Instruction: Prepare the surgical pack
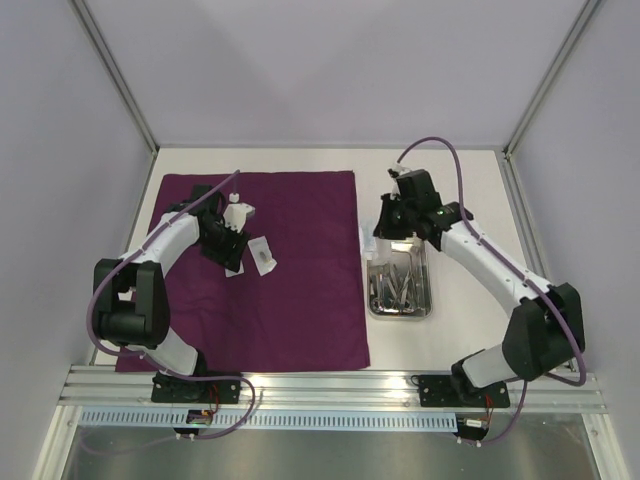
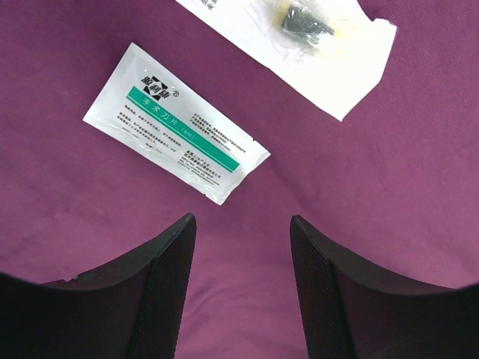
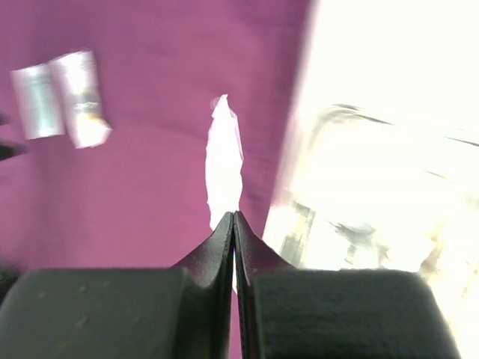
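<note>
The deep-purple cloth [image 1: 300,290] lies flat on the table's left half. My left gripper [image 1: 226,246] hovers over it, open and empty [image 2: 243,224]. Just ahead of its fingertips lie a white packet with a green stripe [image 2: 176,123] and a clear packet with a dark item inside [image 2: 299,45]; both show from above [image 1: 262,254]. My right gripper [image 1: 386,226] is at the cloth's right edge, shut [image 3: 233,217] on a thin white packet [image 3: 224,161] seen edge-on. The steel tray [image 1: 372,300] holds several metal instruments [image 1: 398,285] just right of the cloth.
Grey walls and metal frame posts [image 1: 120,90] enclose the table on three sides. A rail [image 1: 330,390] runs along the near edge at the arm bases. The right arm's purple cable [image 1: 455,165] loops above the tray.
</note>
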Controlling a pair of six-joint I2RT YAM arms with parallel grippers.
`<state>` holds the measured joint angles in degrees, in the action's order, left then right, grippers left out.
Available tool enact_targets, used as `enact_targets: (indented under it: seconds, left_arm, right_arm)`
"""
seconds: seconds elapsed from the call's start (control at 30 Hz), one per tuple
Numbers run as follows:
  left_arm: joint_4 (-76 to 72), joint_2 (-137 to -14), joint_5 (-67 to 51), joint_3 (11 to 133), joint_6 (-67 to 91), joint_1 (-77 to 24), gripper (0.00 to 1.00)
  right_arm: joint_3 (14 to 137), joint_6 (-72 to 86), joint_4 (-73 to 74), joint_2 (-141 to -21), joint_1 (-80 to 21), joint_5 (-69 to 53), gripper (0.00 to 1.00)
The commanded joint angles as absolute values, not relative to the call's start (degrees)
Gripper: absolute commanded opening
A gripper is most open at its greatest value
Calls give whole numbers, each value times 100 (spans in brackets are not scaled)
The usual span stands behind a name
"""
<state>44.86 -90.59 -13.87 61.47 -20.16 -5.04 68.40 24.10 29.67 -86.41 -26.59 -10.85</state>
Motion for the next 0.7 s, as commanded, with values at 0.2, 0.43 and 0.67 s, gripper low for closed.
enact_targets:
  seconds: [0.2,0.43,0.67]
  left_arm:
    - [4553,-8859,-1521,6302,-2197,-466,62]
    - [4535,-8903,-1494,6267,-2197,-466,62]
    - [4500,-9035,-1494,6302,-2180,-466,62]
  right_arm:
    - [6855,1459,5211,-8375,-2329,2046,1]
    - [7374,1327,5853,-9411,-2390,3189,0]
    - [7839,1266,5959,-10404,-2882,3708,1]
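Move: The tray the held white packet is bound for has its middle about 11 cm to the right of the right hand, 7 cm back and 12 cm below. The gauze in the tray lies about 4 cm right of that hand and 1 cm back, the metal instruments some 11 cm right and 10 cm back, all well below. From the left hand, the tray's middle is roughly 51 cm right, 4 cm back and a little lower. The white packet, still pinched in the right hand's shut fingers, is carried quickly rightward across the tray by about 16 cm, then lowered some 6 cm towards the right side as the sweep slows to a stop. On the way the wrist rolls over by roughly 55 degrees, so the fingers go from slanting down-left to slanting down-right. ##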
